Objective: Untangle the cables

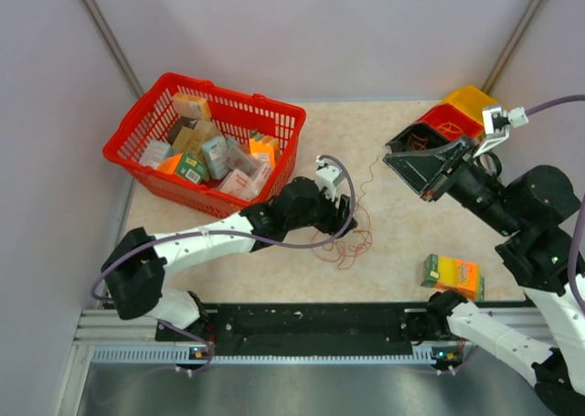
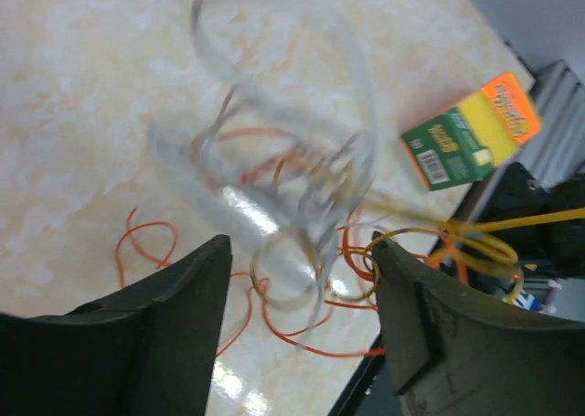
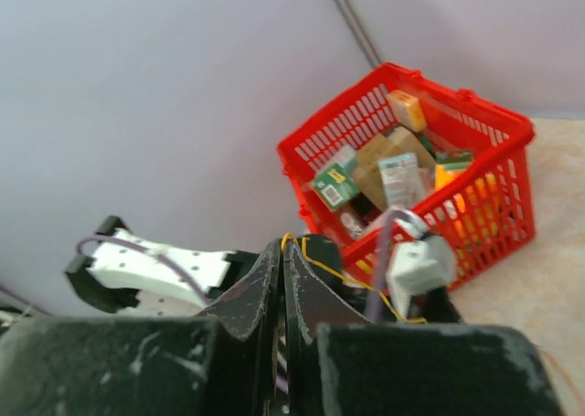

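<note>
The cables [image 1: 343,242] lie as a small tangle of thin orange loops on the table's middle. My left gripper [image 1: 340,197] hovers just above them. In the left wrist view its jaws [image 2: 300,247] stand open over orange strands [image 2: 146,247] and blurred whitish loops [image 2: 283,160], gripping nothing. One yellow wire [image 1: 370,183] rises from the tangle to my right gripper [image 1: 391,158], raised at the right. In the right wrist view that gripper [image 3: 281,244] is shut, with the yellow wire [image 3: 366,283] pinched at its tips.
A red basket [image 1: 174,180] filled with small boxes stands at the back left. Red [image 1: 448,121] and yellow [image 1: 471,99] bins sit at the back right. A green, yellow and orange box [image 1: 451,274] lies near the right arm's base. Walls close in on three sides.
</note>
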`<state>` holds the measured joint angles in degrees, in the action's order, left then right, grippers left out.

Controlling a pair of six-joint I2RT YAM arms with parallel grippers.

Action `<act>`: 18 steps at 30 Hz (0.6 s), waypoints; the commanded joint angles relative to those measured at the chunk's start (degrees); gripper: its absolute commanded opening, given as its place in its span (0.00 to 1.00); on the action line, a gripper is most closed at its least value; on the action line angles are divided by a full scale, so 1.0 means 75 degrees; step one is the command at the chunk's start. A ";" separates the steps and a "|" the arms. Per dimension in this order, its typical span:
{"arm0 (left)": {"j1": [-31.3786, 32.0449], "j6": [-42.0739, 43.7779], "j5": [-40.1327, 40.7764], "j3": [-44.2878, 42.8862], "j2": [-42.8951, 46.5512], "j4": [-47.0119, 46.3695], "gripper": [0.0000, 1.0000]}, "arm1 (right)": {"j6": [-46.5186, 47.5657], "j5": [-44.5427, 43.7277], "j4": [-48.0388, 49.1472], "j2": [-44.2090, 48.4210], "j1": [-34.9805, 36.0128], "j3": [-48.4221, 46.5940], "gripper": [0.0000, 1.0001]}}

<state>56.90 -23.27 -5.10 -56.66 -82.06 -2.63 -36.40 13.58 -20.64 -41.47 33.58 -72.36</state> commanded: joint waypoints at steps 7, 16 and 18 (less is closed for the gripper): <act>-0.0814 -0.0519 0.0118 0.0758 -0.0543 -0.0398 0.42 | 0.0012 0.0709 0.0491 -0.0529 0.0034 -0.2982 0.00; -0.0814 -0.0296 0.0129 0.1437 -0.0074 -0.0352 0.19 | 0.1758 -0.1655 -0.0481 -0.0646 0.0034 -0.3980 0.00; -0.0814 -0.0296 0.0200 0.1520 -0.0086 -0.0236 0.03 | 0.2145 -0.2031 -0.0459 -0.0704 0.0034 -0.4424 0.00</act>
<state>50.76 -26.61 -4.60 -46.78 -84.79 -3.33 -27.92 8.19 -22.44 -45.19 33.58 -100.36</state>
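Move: The cable tangle lies about 15 cm below the open left hand, some 3 cm ahead and 2 cm to its right; the yellow-orange box stands about 30 cm right and 3 cm back from that hand. From the right hand, already pinching the yellow cable, the tangle is some 44 cm below, 6 cm ahead and 3 cm left, the black bin about 32 cm ahead, 19 cm right and 43 cm down. Left hand sinks 9 cm and goes left, closing over the tangle; right lifts its yellow cable some 16 cm. ##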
